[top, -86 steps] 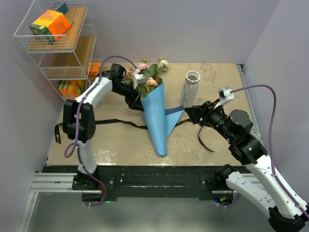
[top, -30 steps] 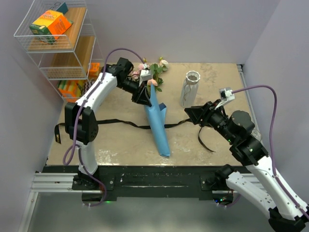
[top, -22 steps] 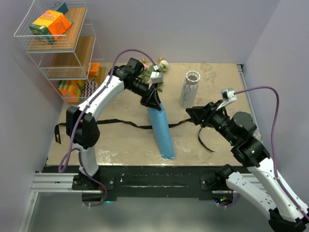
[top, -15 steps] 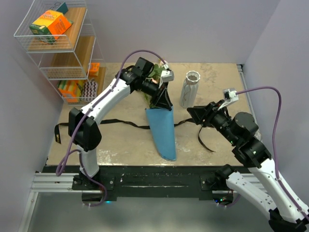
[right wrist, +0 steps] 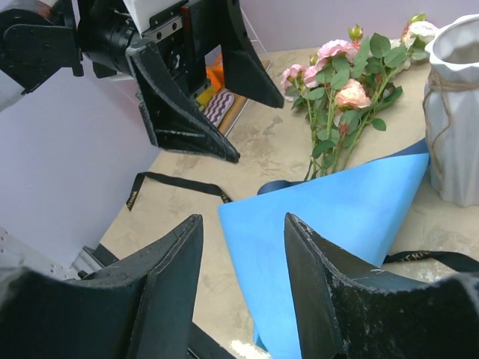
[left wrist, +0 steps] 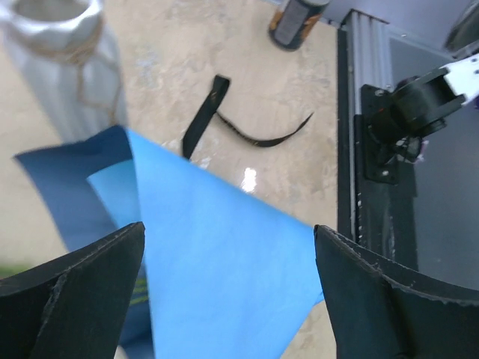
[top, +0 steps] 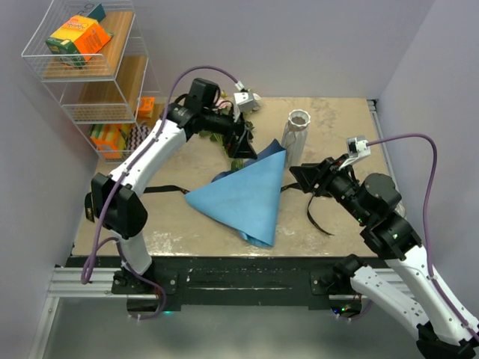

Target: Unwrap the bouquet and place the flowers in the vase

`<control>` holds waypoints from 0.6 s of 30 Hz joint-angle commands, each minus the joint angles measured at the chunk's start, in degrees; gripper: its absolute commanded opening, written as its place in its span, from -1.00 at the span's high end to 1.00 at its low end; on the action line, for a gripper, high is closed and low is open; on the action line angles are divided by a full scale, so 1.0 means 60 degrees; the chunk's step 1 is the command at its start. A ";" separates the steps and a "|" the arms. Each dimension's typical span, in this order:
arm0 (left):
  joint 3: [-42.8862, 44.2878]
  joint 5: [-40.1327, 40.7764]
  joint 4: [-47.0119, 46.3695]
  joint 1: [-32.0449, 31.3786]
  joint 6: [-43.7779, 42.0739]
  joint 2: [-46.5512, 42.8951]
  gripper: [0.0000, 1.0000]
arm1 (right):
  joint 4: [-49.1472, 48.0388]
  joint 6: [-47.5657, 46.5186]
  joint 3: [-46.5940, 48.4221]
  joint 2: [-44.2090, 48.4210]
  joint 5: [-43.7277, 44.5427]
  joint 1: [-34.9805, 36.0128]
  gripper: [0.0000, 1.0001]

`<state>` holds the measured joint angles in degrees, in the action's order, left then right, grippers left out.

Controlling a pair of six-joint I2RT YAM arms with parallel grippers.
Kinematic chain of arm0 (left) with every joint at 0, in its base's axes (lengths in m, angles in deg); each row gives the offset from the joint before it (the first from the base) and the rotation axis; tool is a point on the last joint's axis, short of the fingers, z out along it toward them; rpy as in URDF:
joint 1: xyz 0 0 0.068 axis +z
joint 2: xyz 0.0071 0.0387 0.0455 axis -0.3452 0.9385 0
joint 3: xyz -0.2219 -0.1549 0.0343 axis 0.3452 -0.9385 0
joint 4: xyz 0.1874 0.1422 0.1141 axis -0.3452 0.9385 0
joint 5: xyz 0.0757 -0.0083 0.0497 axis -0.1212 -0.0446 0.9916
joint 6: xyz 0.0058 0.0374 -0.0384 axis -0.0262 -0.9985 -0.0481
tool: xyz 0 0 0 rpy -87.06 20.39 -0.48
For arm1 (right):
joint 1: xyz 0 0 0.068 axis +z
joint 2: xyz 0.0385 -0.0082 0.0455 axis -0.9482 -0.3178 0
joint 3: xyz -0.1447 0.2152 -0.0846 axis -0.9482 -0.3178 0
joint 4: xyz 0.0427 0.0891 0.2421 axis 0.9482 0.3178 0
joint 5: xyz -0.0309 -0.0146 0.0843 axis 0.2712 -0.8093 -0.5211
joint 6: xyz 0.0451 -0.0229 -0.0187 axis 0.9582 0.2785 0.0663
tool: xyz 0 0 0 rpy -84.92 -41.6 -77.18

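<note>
The bouquet's blue paper (top: 243, 196) lies spread open and loose on the table. In the right wrist view the flowers (right wrist: 337, 97) lie bare beyond the paper's far edge, and their stem ends run under it. The white ribbed vase (top: 296, 137) stands upright just right of the paper (right wrist: 352, 209). My left gripper (top: 242, 142) hangs open above the paper's far corner, with only blue sheet (left wrist: 217, 277) below its empty jaws (left wrist: 228, 230). My right gripper (top: 297, 176) hovers at the paper's right edge, open and holding nothing (right wrist: 243, 218).
A black ribbon (top: 161, 188) trails left from under the paper, and another length (top: 314, 217) curls on the right. A brown can (left wrist: 296, 22) stands near the table's right edge. A wire shelf (top: 90, 67) with boxes stands at the back left.
My left gripper, already nearly open, rose from the top end of the blue cone. The paper dropped and spread flat, the flowers now lie outside it. The right gripper stayed part open.
</note>
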<state>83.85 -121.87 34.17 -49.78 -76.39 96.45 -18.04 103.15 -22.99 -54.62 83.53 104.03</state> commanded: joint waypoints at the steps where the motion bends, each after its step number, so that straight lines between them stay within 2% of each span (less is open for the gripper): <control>1: -0.0736 0.0226 0.0862 0.1323 -0.2014 -0.0387 -0.99 | -0.0222 -0.0100 0.0325 0.0055 0.0103 -0.0035 -0.03; 4: -0.1292 -0.0039 0.2312 0.1852 -0.3965 0.0067 -0.99 | -0.0252 -0.0085 0.0296 0.0025 -0.0043 -0.0021 -0.03; 7: -0.2039 0.0196 0.2975 0.2161 -0.5008 0.0652 -0.99 | -0.0295 -0.0100 0.0223 0.0010 -0.0131 -0.0035 -0.03; 11: -0.3414 0.0327 0.2890 0.2557 -0.5553 0.0771 -0.99 | -0.0310 -0.0056 0.0135 0.0040 -0.0147 -0.0035 -0.02; 15: -0.4149 0.0241 0.3095 0.2587 -0.6081 0.0508 -0.99 | -0.0325 -0.0027 0.0047 0.0055 -0.0132 -0.0021 -0.02; 18: -0.4706 0.0400 0.2570 0.2587 -0.5980 0.0215 -0.99 | -0.0441 0.0032 -0.0041 0.0040 -0.0190 -0.0035 -0.02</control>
<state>58.30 -118.83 51.05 -34.50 -108.54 101.92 -18.15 103.15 -23.01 -54.68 83.20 104.03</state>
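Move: The empty left hand hangs above the blue wrapping paper, whose middle lies nearly straight below. The paper's left corner is about 20 cm to its left, level fore and aft and some 25 cm lower, with the ribbon's left tail about 6 cm left of that corner and 4 cm farther out. From this hand the flowers lie about 22 cm ahead and 4 cm left, the vase 14 cm ahead and 17 cm right. The right hand has the corner 11 cm ahead, 36 cm left and 32 cm lower. Down and to the left, the left hand swoops in an arc towards the paper's left corner, sinking about 20 cm while crossing some 14 cm. It first swings a little forward, then draws back past its starting line; the fingers stay wide open and tip further downward, ending close over the paper's left edge, with no clear touch. ##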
